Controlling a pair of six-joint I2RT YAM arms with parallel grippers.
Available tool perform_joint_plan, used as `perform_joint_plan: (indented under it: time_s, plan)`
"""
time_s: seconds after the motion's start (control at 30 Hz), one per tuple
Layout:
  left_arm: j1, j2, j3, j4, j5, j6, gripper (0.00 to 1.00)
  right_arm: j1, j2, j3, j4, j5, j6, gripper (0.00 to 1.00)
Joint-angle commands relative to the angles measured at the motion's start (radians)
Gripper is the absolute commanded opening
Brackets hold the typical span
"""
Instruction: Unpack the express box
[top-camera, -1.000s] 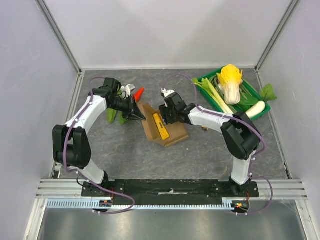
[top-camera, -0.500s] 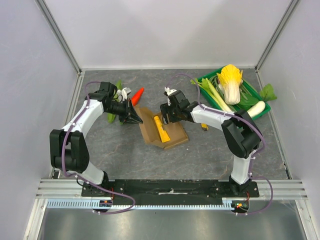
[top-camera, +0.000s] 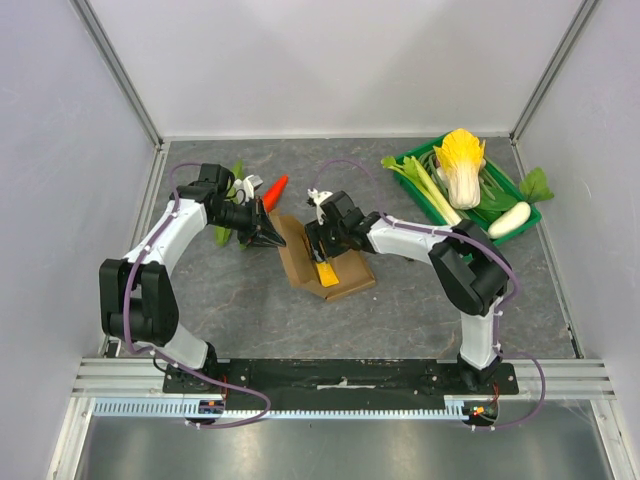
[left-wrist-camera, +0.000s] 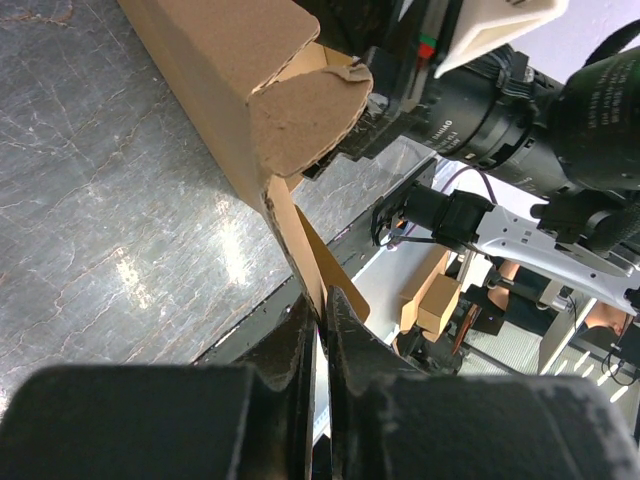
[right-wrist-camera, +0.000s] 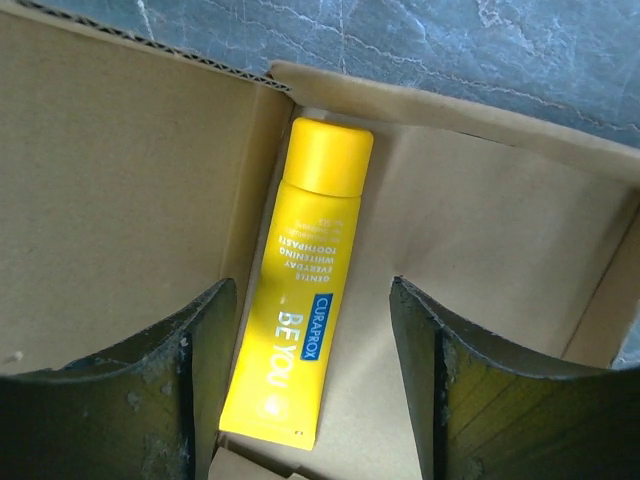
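Observation:
The express box (top-camera: 345, 270) lies open in the middle of the table, a brown flat carton (left-wrist-camera: 230, 90). A yellow toothpaste tube (top-camera: 326, 272) rests inside it on the cardboard floor (right-wrist-camera: 480, 240). My left gripper (top-camera: 274, 238) is shut on the edge of the box's lid flap (left-wrist-camera: 300, 240) at the box's left side, jaws pinching the thin cardboard (left-wrist-camera: 322, 312). My right gripper (top-camera: 320, 246) hovers over the box interior, open (right-wrist-camera: 312, 345). The tube (right-wrist-camera: 305, 320) lies below and between its fingers (right-wrist-camera: 200, 360), nearer the left one and not touched by either.
A green crate (top-camera: 520, 205) at the back right holds a yellow cabbage (top-camera: 462, 165), celery stalks and a white radish (top-camera: 508, 218). A red pepper (top-camera: 276, 186) and green leaves (top-camera: 224, 230) lie behind the left arm. White walls enclose the table.
My right gripper has slid left, from over the box's right part to above the tube. The left gripper drew the lid flap a little leftward, then held still.

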Motion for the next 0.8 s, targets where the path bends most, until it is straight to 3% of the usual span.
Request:
perform_joint_plan:
  time_s: [0.0,0.17,0.33,0.57,0.67,0.77]
  plan:
    - [0.004,-0.012,0.012,0.024,0.042,0.031,0.10,0.009,0.032,0.056,0.019,-0.003,-0.010,0.65]
    - [0.004,-0.009,0.014,0.024,0.039,0.032,0.10,0.020,0.043,0.047,-0.004,0.137,-0.004,0.53]
    - [0.004,-0.004,0.018,0.024,0.039,0.034,0.11,0.040,0.048,0.039,-0.004,0.220,-0.036,0.51]
    - [0.004,0.008,0.038,0.021,0.040,0.031,0.13,0.086,0.110,0.088,-0.025,0.262,-0.070,0.57]
    - [0.004,0.016,0.051,0.012,0.029,0.034,0.13,0.087,0.117,0.094,-0.044,0.311,-0.068,0.51]
    - [0.004,0.019,0.069,-0.003,-0.001,0.040,0.13,0.087,0.085,0.093,-0.045,0.345,-0.065,0.39]
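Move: Just below the right hand is the toothpaste tube, its middle about 1 cm back and 3 cm lower, lying lengthwise in the box with the cap at its forward end. The flap stands some 5 cm to this hand's left and slightly higher; the box's right wall is around 10 cm right and 1 cm back, 2 cm lower. From the left hand the tube lies about 3 cm forward, 8 cm right and 13 cm below. Sinking about 2 cm into the box, the right hand also edges a little over 1 cm forward along the tube towards its cap. Its wrist tilts some 15 degrees, swinging the fingers from leftward to more forward, while they close from wide to roughly half open and come onto both sides of the tube. The left hand stays put, still pinching the raised flap. ##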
